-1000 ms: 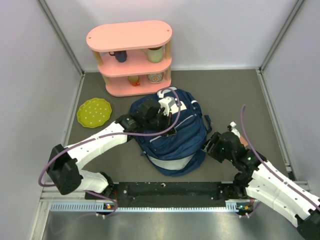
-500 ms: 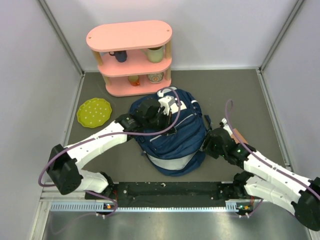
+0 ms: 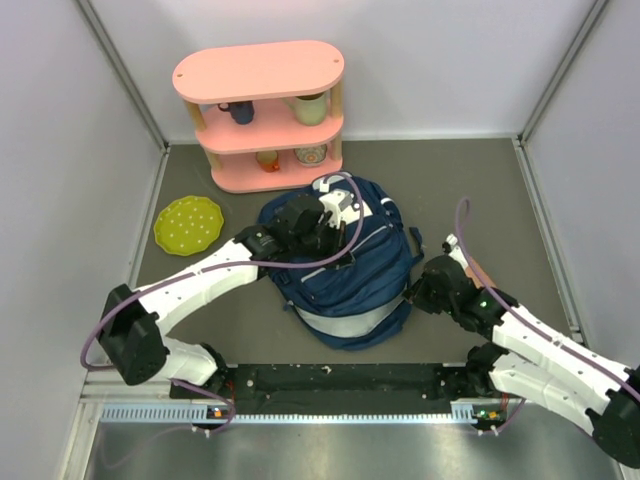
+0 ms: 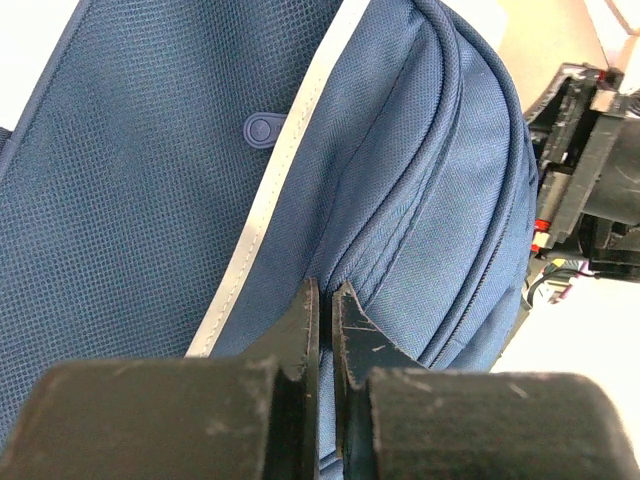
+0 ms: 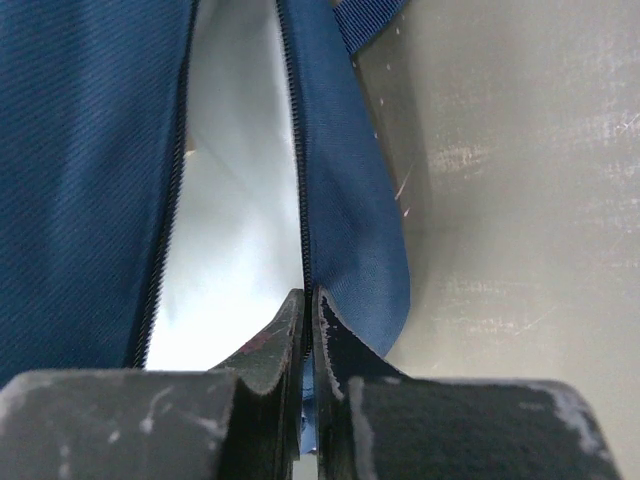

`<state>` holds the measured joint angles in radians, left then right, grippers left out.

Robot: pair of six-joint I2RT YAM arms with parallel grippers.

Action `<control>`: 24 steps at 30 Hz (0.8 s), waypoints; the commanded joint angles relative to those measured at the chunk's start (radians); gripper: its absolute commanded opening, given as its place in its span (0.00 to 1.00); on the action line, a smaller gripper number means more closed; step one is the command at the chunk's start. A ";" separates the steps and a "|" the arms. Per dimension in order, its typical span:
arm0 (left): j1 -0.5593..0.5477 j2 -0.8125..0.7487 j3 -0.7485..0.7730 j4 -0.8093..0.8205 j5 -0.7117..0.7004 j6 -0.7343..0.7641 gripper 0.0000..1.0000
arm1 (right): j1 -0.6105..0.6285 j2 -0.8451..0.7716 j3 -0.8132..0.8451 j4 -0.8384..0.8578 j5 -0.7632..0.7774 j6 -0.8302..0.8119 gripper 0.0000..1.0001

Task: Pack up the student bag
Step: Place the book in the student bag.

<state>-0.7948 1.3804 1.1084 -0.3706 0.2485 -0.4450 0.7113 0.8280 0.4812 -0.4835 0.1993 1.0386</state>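
Observation:
The navy student bag [image 3: 352,268] lies mid-table with its white stripe [image 4: 262,225] showing. My left gripper [image 3: 322,226] rests on the bag's upper part, shut, and the blue fabric gathers in a fold at its tips [image 4: 326,290]. At the bag's right side my right gripper [image 3: 418,290] is shut on the zipper edge [image 5: 303,200] of an open compartment. That edge runs straight between its fingertips [image 5: 308,296]. Pale grey lining [image 5: 240,230] shows inside the opening.
A pink three-tier shelf [image 3: 260,115] holding mugs and cups stands behind the bag. A yellow-green plate [image 3: 188,222] lies to the left. White walls with metal rails close in the grey table [image 3: 480,190] on three sides.
The right gripper moved in against the bag's right side and closed on the zipper edge. The left gripper stayed shut on the bag, which shifted slightly.

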 commanded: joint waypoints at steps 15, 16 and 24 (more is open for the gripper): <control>-0.041 0.098 -0.039 -0.007 -0.307 0.072 0.00 | 0.011 -0.141 -0.026 -0.078 0.075 0.000 0.00; -0.041 0.095 -0.053 -0.005 -0.331 0.071 0.00 | 0.011 -0.142 -0.026 -0.082 0.080 0.001 0.00; -0.047 0.031 -0.114 -0.021 -0.387 0.095 0.00 | 0.011 -0.151 -0.027 -0.095 0.112 0.005 0.00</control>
<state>-0.8810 1.4540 1.0401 -0.3511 0.0887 -0.3866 0.7116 0.7010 0.4530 -0.5243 0.2527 1.0489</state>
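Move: The left gripper already pinches the bag's raised flap; the middle of the student bag's pale open mouth lies about 9 cm back from it, 1 cm to its right and some 12 cm below. The right gripper has hold of the mouth's right edge, with that same middle about 10 cm to its left, 4 cm back and 2 cm below. The blue side strap is roughly 12 cm ahead of the right gripper, 3 cm right and 5 cm lower. Lower the left gripper about 6 cm, almost straight down, bringing the pinched flap down towards the bag's mouth, and tip its fingers some 10 degrees more steeply downward. Meanwhile keep the right gripper shut on the zipper edge, lift it about a centimetre, then ease it slightly to the right; neither hand lets go. ##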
